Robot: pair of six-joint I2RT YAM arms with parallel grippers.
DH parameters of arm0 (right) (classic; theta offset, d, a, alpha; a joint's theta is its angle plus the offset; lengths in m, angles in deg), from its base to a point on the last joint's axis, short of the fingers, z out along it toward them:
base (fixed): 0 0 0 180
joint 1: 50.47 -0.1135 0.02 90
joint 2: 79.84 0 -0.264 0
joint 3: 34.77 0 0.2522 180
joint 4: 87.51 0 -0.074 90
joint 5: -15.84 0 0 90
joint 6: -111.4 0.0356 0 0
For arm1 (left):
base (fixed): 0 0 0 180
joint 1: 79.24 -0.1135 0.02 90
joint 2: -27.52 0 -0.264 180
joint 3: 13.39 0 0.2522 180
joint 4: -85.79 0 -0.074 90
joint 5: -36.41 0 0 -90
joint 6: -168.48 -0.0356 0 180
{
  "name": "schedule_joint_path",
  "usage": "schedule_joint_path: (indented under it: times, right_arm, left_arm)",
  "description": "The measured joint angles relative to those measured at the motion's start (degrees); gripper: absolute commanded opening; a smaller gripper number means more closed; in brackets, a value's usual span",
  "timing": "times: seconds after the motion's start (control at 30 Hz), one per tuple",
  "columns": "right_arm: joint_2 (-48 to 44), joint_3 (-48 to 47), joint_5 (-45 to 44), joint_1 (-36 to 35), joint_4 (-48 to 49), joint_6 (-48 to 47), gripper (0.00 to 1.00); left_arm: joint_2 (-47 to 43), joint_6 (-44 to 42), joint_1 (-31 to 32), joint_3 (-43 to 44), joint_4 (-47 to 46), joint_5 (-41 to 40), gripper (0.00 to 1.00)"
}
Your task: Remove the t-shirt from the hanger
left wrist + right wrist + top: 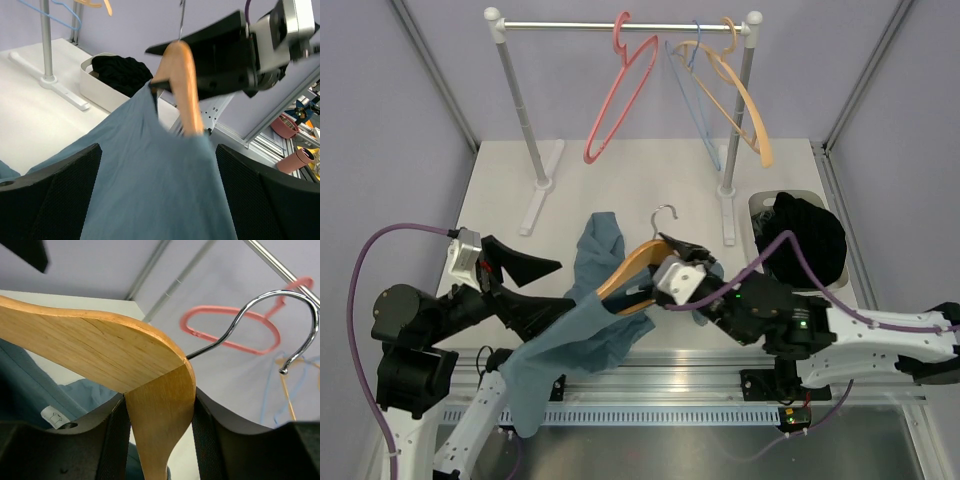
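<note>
The teal-blue t-shirt [575, 335] hangs from one arm of the orange-tan hanger [625, 268] and drapes down over the table's front edge. The grey metal hook [665, 213] points to the back. My right gripper [658, 272] is shut on the hanger's middle; in the right wrist view both pads press the wood [160, 430], and the shirt's white label [54, 417] shows at lower left. My left gripper [563, 285] is open at the shirt's left side. In the left wrist view its fingers [50, 195] stand wide apart with the cloth [150, 175] spread between them.
A white clothes rack [525, 110] stands at the back with a pink hanger [620, 90], a blue one [695, 100] and a paler tan one [745, 100]. A white bin [760, 205] of black clothes [805, 235] sits at the right. A metal rail [650, 375] runs along the front edge.
</note>
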State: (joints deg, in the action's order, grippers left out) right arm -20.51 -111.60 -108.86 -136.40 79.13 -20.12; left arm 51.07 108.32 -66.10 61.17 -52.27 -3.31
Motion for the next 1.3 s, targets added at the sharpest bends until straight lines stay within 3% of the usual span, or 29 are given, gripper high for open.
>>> schedule_joint_path:
  times: [0.2, 0.37, 0.63, 1.07, 1.1, 1.17, 1.2, 1.23, 1.3]
  right_arm:
    - [-17.3, 4.0, -8.8, 0.0, -6.3, 6.0, 0.00]
    - [-23.9, 4.3, -14.8, 0.0, -9.4, 8.4, 0.00]
    - [-24.5, 3.3, -18.4, 0.0, -16.7, 11.1, 0.00]
    - [-20.6, 0.1, -17.9, 0.0, -16.4, 11.4, 0.00]
    - [-20.1, -0.1, -17.9, 0.0, -16.0, 11.3, 0.00]
    - [-19.1, -0.2, -17.8, 0.0, -15.0, 11.2, 0.00]
    - [-18.5, -0.2, -17.8, 0.0, -14.6, 11.1, 0.00]
    - [-17.7, -0.2, -17.8, 0.0, -14.0, 10.9, 0.00]
    - [-16.2, -0.2, -18.6, 0.1, -12.5, 10.3, 0.00]
  left_arm:
    - [0.2, -0.4, 0.0, 0.4, -1.3, 1.4, 0.99]
    - [0.5, -1.4, 0.0, 3.4, -0.9, 3.0, 0.99]
    - [0.0, -2.0, 0.0, 11.0, -3.8, 5.9, 0.99]
    - [-0.5, 0.2, 0.0, 2.9, -11.6, 8.0, 0.97]
    - [-0.2, 0.5, 0.0, 2.3, -12.1, 7.9, 0.92]
    - [0.5, 1.6, 0.0, 0.9, -13.2, 7.8, 0.63]
    - [0.6, 2.2, 0.0, 0.0, -14.3, 7.8, 0.12]
    - [0.7, 2.9, 0.0, -1.0, -15.0, 7.7, 0.00]
    - [0.9, 2.8, 0.0, -2.4, -15.5, 7.0, 0.00]
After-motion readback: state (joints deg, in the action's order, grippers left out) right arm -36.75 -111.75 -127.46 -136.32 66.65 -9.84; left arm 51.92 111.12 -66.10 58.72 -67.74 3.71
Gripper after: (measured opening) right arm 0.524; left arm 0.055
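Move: The t-shirt's near shoulder, on the wooden hanger's free end, lies about 8 cm to the right of the empty left gripper, some 2 cm back and about level. The hanger's middle is roughly 12 cm to its right and 3 cm ahead. From the right gripper, which already grips the hanger near its neck, that shoulder lies about 8 cm left and 6 cm back, and the metal hook some 7 cm ahead and 2 cm right. Keep the right grip on the wooden hanger and sweep it quickly some 16 cm to the right, turning the wrist clockwise and raising the gripper's left side, then ease about 3 cm back left. Meanwhile draw the open left gripper back and up about 7 cm each, tipping the fingers, then bring it forward and down most of the way and close it, pinching the t-shirt's near sleeve end. ##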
